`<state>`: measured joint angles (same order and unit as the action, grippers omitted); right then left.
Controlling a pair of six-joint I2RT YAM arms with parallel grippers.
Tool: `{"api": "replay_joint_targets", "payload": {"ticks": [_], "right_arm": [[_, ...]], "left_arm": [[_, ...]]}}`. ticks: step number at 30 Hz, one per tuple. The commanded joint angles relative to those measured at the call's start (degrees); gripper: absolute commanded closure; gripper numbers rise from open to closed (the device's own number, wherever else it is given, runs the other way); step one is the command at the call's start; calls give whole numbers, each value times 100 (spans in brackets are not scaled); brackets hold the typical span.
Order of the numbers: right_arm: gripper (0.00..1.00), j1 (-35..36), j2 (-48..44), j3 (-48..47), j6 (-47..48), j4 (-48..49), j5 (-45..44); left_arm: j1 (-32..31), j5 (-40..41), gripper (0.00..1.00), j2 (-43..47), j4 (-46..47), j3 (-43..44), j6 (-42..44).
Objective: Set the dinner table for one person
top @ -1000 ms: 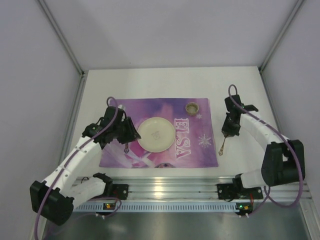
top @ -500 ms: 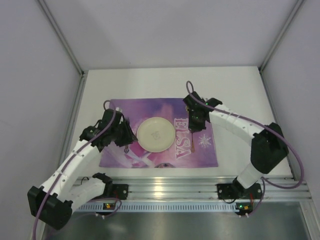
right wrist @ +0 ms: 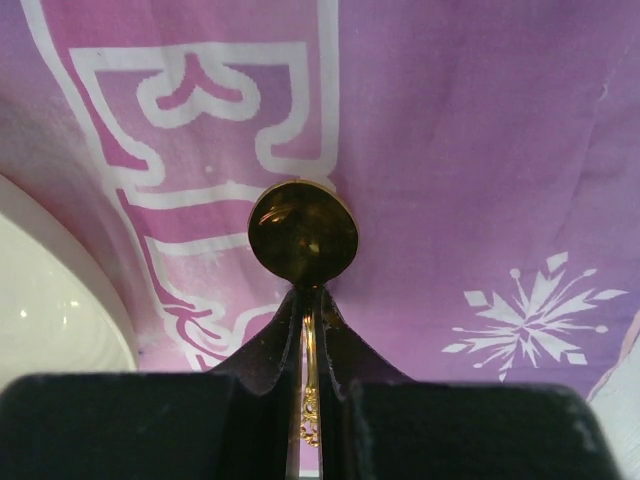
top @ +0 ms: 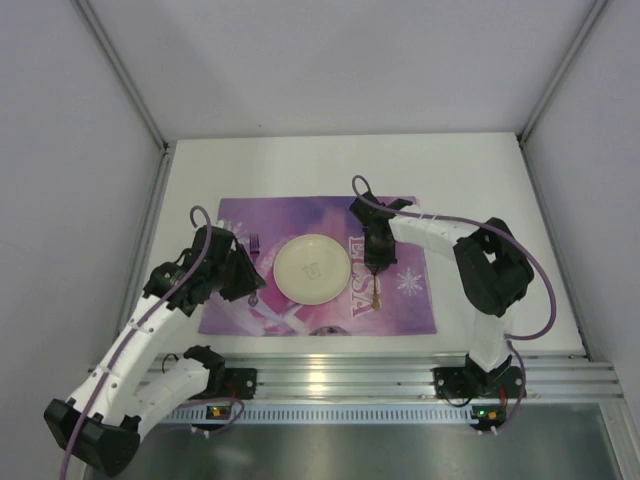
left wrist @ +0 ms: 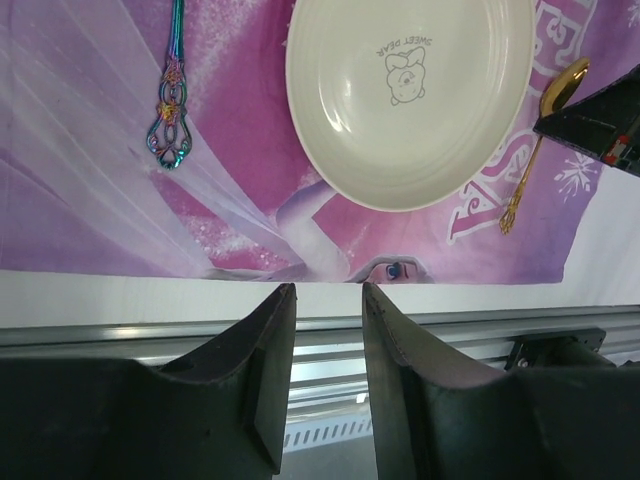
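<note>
On the white dinner table (top: 470, 170) lies a purple "ELSA" placemat (top: 300, 214) with a cream plate (top: 311, 268) in its middle. My right gripper (top: 375, 264) hangs low over the mat just right of the plate, shut on a gold spoon (top: 376, 294) by the handle. The spoon's bowl (right wrist: 303, 232) sticks out past the gripper (right wrist: 310, 296) over the mat's lettering. My left gripper (top: 250, 283) is left of the plate, open (left wrist: 325, 300), with nothing between its fingers. An iridescent utensil (left wrist: 170, 110) lies on the mat left of the plate (left wrist: 410, 95).
A ribbed silver rail (top: 340, 375) runs along the table's near edge, with both arm bases bolted to it. White walls enclose the table on three sides. The right arm's dark gripper (left wrist: 595, 115) shows at the right edge of the left wrist view.
My right arm swung left from the bare table beside the mat, carrying the gold spoon to just right of the plate. My left arm drew back slightly to the left.
</note>
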<state>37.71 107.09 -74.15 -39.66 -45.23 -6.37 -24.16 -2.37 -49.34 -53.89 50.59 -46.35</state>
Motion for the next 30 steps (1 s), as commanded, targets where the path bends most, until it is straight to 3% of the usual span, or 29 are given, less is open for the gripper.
{"api": "replay_joint_targets", "payload": {"ticks": [1, 7, 11, 12, 18, 24, 27, 30], "right_arm": [[100, -18, 75, -328, -33, 217, -101], [100, -89, 145, -451, 81, 199, -250], [81, -98, 128, -460, 248, 199, -268], [72, -98, 102, -451, 266, 190, -277], [61, -98, -249, -293, 336, 147, -330], [62, 16, -1215, -39, 318, -29, -120], [59, 78, -2171, 128, 809, 207, 810], [47, 245, -3049, 199, 1232, 322, 1322]], "left_arm": [[-27, 140, 62, 126, -306, 215, -67], [-27, 193, 61, 153, -447, 285, 3], [-27, 184, 60, 65, -456, 373, 47], [-27, 193, 60, 4, -447, 390, 64], [-27, 421, 60, -286, -447, 610, 178], [-18, 790, 60, -514, -421, 1013, 415], [-27, 966, 61, -690, -333, 1390, 723], [-27, 1386, 59, -744, -132, 1821, 1066]]}}
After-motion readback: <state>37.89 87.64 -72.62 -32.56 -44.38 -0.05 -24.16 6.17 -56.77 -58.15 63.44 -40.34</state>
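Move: Just under the right hand, which holds the gold spoon by its neck, is the spoon's spot on the purple placemat, its middle about 1 cm back and 1 cm below the hand point. The plate's centre lies level with this hand, some 13 cm to its left; the cup stands about 12 cm ahead and 2 cm to its right. From the left hand, the spoon's spot is some 7 cm ahead, 22 cm to the right and 15 cm below. Easing forward about 2 cm beside the plate with the spoon still pinched, the right hand stops and opens its fingers to let go. It then lifts away, some 11 cm up with a slight draw back, while the wrist tilts so the fingertips swing outward. The empty left hand dips back a centimetre, then goes up and forward about 4 cm each, fingers staying part open. ##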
